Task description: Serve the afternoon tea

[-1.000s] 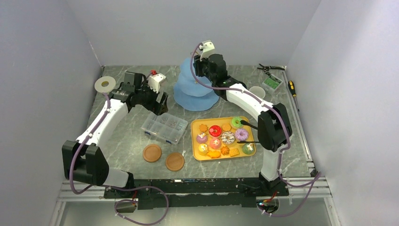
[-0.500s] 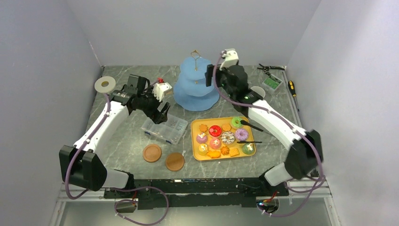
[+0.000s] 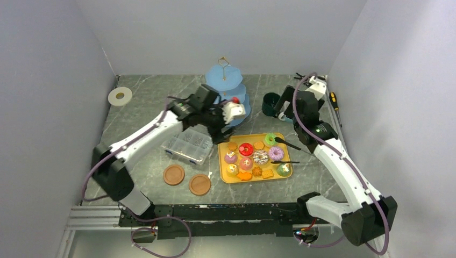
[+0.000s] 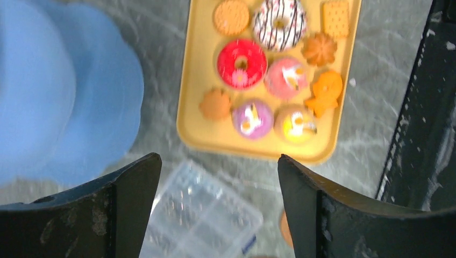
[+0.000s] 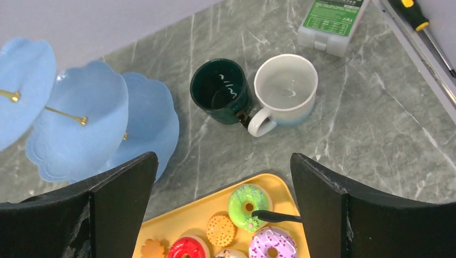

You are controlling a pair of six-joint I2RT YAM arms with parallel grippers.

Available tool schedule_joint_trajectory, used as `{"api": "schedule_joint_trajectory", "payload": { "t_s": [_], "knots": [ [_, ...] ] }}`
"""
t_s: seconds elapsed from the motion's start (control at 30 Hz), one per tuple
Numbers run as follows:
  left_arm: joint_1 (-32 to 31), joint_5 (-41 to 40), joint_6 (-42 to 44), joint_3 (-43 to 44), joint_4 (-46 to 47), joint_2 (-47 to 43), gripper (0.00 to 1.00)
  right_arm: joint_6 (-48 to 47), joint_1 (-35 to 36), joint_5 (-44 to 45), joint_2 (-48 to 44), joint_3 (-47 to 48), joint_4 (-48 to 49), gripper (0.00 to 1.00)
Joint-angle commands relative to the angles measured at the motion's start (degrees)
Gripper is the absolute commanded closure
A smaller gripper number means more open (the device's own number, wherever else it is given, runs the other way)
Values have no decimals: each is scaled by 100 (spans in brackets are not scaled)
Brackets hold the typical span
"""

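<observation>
The light-blue three-tier stand [image 3: 226,88] with its gold loop stands at the back centre, and its tiers [image 5: 80,123] look bare. Several toy doughnuts, biscuits and cakes lie on a yellow tray [image 3: 225,141]; a red doughnut [image 4: 241,63] and a green doughnut [image 5: 248,200] are among them. A dark-green mug [image 5: 220,91] and a white mug [image 5: 285,88] stand side by side right of the stand. My left gripper [image 3: 219,130] hangs open over the tray's far-left corner [image 4: 193,80]. My right gripper [image 3: 283,105] is open above the mugs, holding nothing.
Black tongs [image 3: 287,143] lie across the tray's right side. A clear compartment box [image 3: 188,145] sits left of the tray, with two brown coasters [image 3: 173,174] nearer me. A white ring [image 3: 120,96] lies far left. A green-labelled case [image 5: 333,19] and a screwdriver [image 5: 419,21] are at the back right.
My right gripper came off the stand's top, opened and swung right over the mugs. My left arm swept right from beside the clear box to the tray's far-left corner.
</observation>
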Motion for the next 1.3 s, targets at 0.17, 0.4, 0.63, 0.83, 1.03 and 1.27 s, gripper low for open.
{"api": "schedule_joint_trajectory", "payload": {
  "t_s": [0.17,0.4,0.63,0.83,1.03,1.27],
  "knots": [
    [-904,77,-348,1521,1780,2337,26,289,-346,403,-231,676,-595,0],
    [-1337,309,-570,2654,2587,3773,24,151,-538,632,-556,627,-569,0],
    [-1577,545,-537,3166,2887,4415,24,93,-561,570,-935,369,-505,0],
    [-1638,630,-618,3154,3128,4624,26,-3,-573,499,-1087,244,-437,0],
    [-1639,695,-567,3204,3327,4793,27,5,-615,356,-1261,165,-430,1],
    [-1641,1160,-378,3213,3397,4936,52,-39,-647,156,-1365,200,-509,3]
  ]
}}
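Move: The black handle of the thin utensil on the tray's far right corner lies about 30 cm right of the left gripper, 2 cm ahead and roughly 15 cm below. At about that depth, the green donut under its end is 23 cm right and 3 cm ahead, the purple donut 25 cm right and 2 cm back. The white mug stands some 13 cm beyond the handle. From the right hand the handle is about 6 cm back, 4 cm right and 19 cm below. Bring the left gripper swiftly right across the tray, some 27 cm, and down about 12 cm, bearing slightly forward early on, to the thin utensil's handle over the green donut. Turn the wrist clockwise and level the fingers a little, slowing and starting to close them around the handle only at the end. Lift the open right hand clear, right, up and a little back. ##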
